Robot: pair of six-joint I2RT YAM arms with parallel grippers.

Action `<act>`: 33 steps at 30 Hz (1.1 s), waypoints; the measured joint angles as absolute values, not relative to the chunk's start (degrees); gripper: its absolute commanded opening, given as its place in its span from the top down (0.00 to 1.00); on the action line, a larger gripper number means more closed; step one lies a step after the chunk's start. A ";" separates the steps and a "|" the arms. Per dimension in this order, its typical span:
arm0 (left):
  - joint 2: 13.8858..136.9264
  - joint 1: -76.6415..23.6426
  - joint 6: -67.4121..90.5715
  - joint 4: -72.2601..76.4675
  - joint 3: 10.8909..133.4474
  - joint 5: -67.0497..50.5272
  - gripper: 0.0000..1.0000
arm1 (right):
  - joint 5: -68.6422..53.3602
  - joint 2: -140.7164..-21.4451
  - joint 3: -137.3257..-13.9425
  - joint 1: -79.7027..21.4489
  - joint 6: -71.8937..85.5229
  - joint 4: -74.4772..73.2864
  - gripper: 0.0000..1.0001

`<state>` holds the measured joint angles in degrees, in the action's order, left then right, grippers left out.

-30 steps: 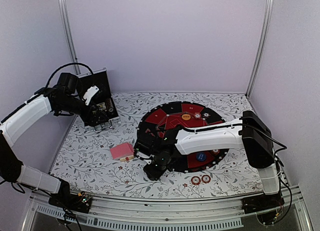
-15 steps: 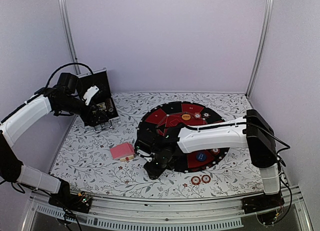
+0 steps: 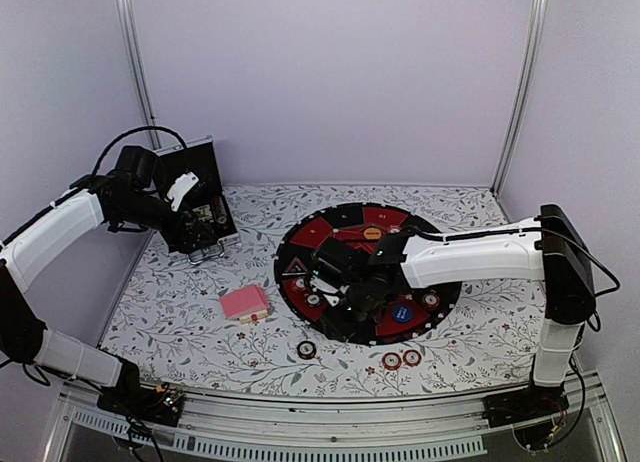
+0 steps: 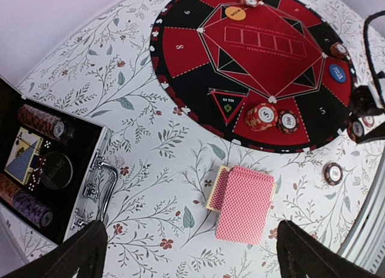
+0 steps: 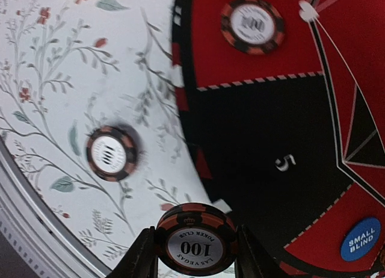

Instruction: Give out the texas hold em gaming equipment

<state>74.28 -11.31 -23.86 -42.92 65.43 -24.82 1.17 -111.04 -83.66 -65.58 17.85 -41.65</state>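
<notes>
My right gripper is shut on a brown-and-black "100" poker chip, held flat between its fingers above the round red-and-black mat's front left edge. In the top view the right gripper hovers there. One like chip lies on the flowered cloth, also seen as a chip in the right wrist view. Pink-backed cards lie stacked left of the mat. My left gripper hangs open high above the cards. The orange button and blue button sit on the mat.
A black silver-edged case stands open at the back left, with chip rolls inside. Two red-and-white chips lie on the cloth in front of the mat. A chip stack sits on the mat's near sector.
My right gripper has risen off the cloth in front of the mat and swung back right over the mat's edge. A chip now shows on the cloth where it was. The left arm is still.
</notes>
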 measured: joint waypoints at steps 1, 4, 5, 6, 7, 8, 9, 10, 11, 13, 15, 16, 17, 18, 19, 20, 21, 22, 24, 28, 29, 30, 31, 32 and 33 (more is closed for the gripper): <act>74.28 -11.31 -23.90 -42.92 65.43 -24.84 0.00 | 1.19 -110.10 -81.49 -64.58 18.26 -41.69 0.80; 74.28 -11.31 -23.99 -42.98 65.43 -24.88 0.00 | 1.23 -107.09 -74.81 -61.21 19.51 -41.47 0.80; 74.28 -11.33 -24.01 -43.00 65.41 -24.97 0.00 | 1.23 -106.04 -72.77 -60.10 19.88 -41.39 0.80; 74.28 -11.33 -24.01 -43.03 65.41 -25.02 0.00 | 1.30 -104.97 -70.89 -59.05 20.27 -41.30 0.80; 74.28 -11.35 -24.05 -43.05 65.41 -25.04 0.00 | 1.39 -103.92 -69.19 -58.13 20.71 -41.15 0.80; 74.28 -11.35 -24.18 -43.05 65.39 -25.04 0.00 | 1.45 -102.94 -67.75 -57.25 21.04 -40.93 0.80; 74.28 -11.38 -24.34 -43.09 65.34 -25.06 0.00 | 1.61 -102.30 -66.81 -56.71 21.30 -40.69 0.80; 74.28 -11.40 -24.56 -43.16 65.28 -25.08 0.00 | 1.65 -101.47 -65.52 -55.94 21.67 -40.40 0.80; 74.28 -11.42 -24.73 -43.18 65.19 -25.06 0.00 | 1.67 -100.97 -64.75 -55.53 21.87 -40.05 0.80; 74.28 -11.49 -25.10 -43.24 65.06 -25.08 0.00 | 1.65 -100.57 -63.81 -55.11 22.13 -39.35 0.80; 74.28 -11.55 -25.30 -43.20 64.86 -25.08 0.00 | 1.65 -100.57 -63.37 -54.98 22.31 -38.48 0.80; 74.28 -11.60 -25.41 -43.22 64.75 -25.08 0.00 | 1.61 -100.57 -63.24 -54.87 22.35 -38.06 0.80; 74.28 -11.64 -25.52 -43.24 64.60 -25.10 0.00 | 1.63 -100.57 -63.16 -54.78 22.37 -37.71 0.80; 74.28 -11.66 -25.58 -43.22 64.47 -25.17 0.00 | 1.61 -100.57 -63.05 -54.68 22.39 -37.21 0.80; 74.26 -11.75 -25.76 -43.20 64.23 -25.28 0.00 | 1.63 -100.57 -62.98 -54.63 22.41 -36.84 0.80; 74.26 -11.86 -25.96 -43.18 63.92 -25.36 0.00 | 1.61 -100.57 -62.92 -54.54 22.50 -36.42 0.78; 74.26 -12.05 -26.20 -43.20 63.53 -25.47 0.00 | 1.61 -100.57 -62.87 -54.41 22.52 -36.07 0.73; 74.26 -12.40 -26.44 -43.20 63.05 -25.61 0.00 | 1.61 -100.60 -62.74 -54.22 22.55 -35.51 0.63; 74.28 -13.30 -26.81 -43.20 62.17 -25.89 0.00 | 1.58 -100.68 -62.59 -53.87 22.59 -34.98 0.48; 74.83 -16.19 -27.49 -43.18 60.07 -26.24 0.00 | 1.50 -101.49 -62.59 -53.49 23.07 -34.15 0.34; 75.29 -16.91 -27.66 -43.20 59.55 -26.22 0.00 | 1.43 -101.60 -62.59 -53.49 23.09 -34.13 0.34; 75.83 -17.61 -27.88 -43.16 58.89 -26.15 0.00 | 1.43 -101.65 -62.59 -53.49 23.09 -34.15 0.33; 76.34 -18.17 -28.10 -43.11 58.24 -26.04 0.00 | 1.41 -101.65 -62.59 -53.49 23.14 -34.17 0.33; 76.93 -18.68 -28.45 -43.16 57.58 -25.87 0.00 | 1.41 -101.65 -62.61 -53.49 23.16 -34.17 0.33; 77.52 -19.16 -28.84 -43.16 56.84 -25.63 0.00 | 1.41 -101.62 -62.61 -53.49 23.18 -34.22 0.33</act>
<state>77.52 -19.16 -28.84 -43.16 56.84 -25.63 1.41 -101.62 -62.61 -53.49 23.18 -34.22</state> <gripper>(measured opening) 0.995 0.664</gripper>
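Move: Right hand, holding the 100 chip: the landing spot on the red segment beside the small blind is about 11 cm right, 4 forward and 5 below; the small blind about 15 right, 7 forward. The loose 100 chip is some 5 cm left, 3 back. Left hand, empty: the cards lie roughly 9 cm right, 2 back and 17 below, and the case is about 18 ahead, 1 left. The 100 chip, still pinched in the right hand, is swept quickly right about 11 cm and lowered 4 over the black 5 segment, the hand turning clockwise. It then creeps forward towards the small blind before the fingers open and let go. Meanwhile the left hand, wide open, starts down and back and somewhat right towards the cards, roughly 9 cm, wrist turning clockwise. ##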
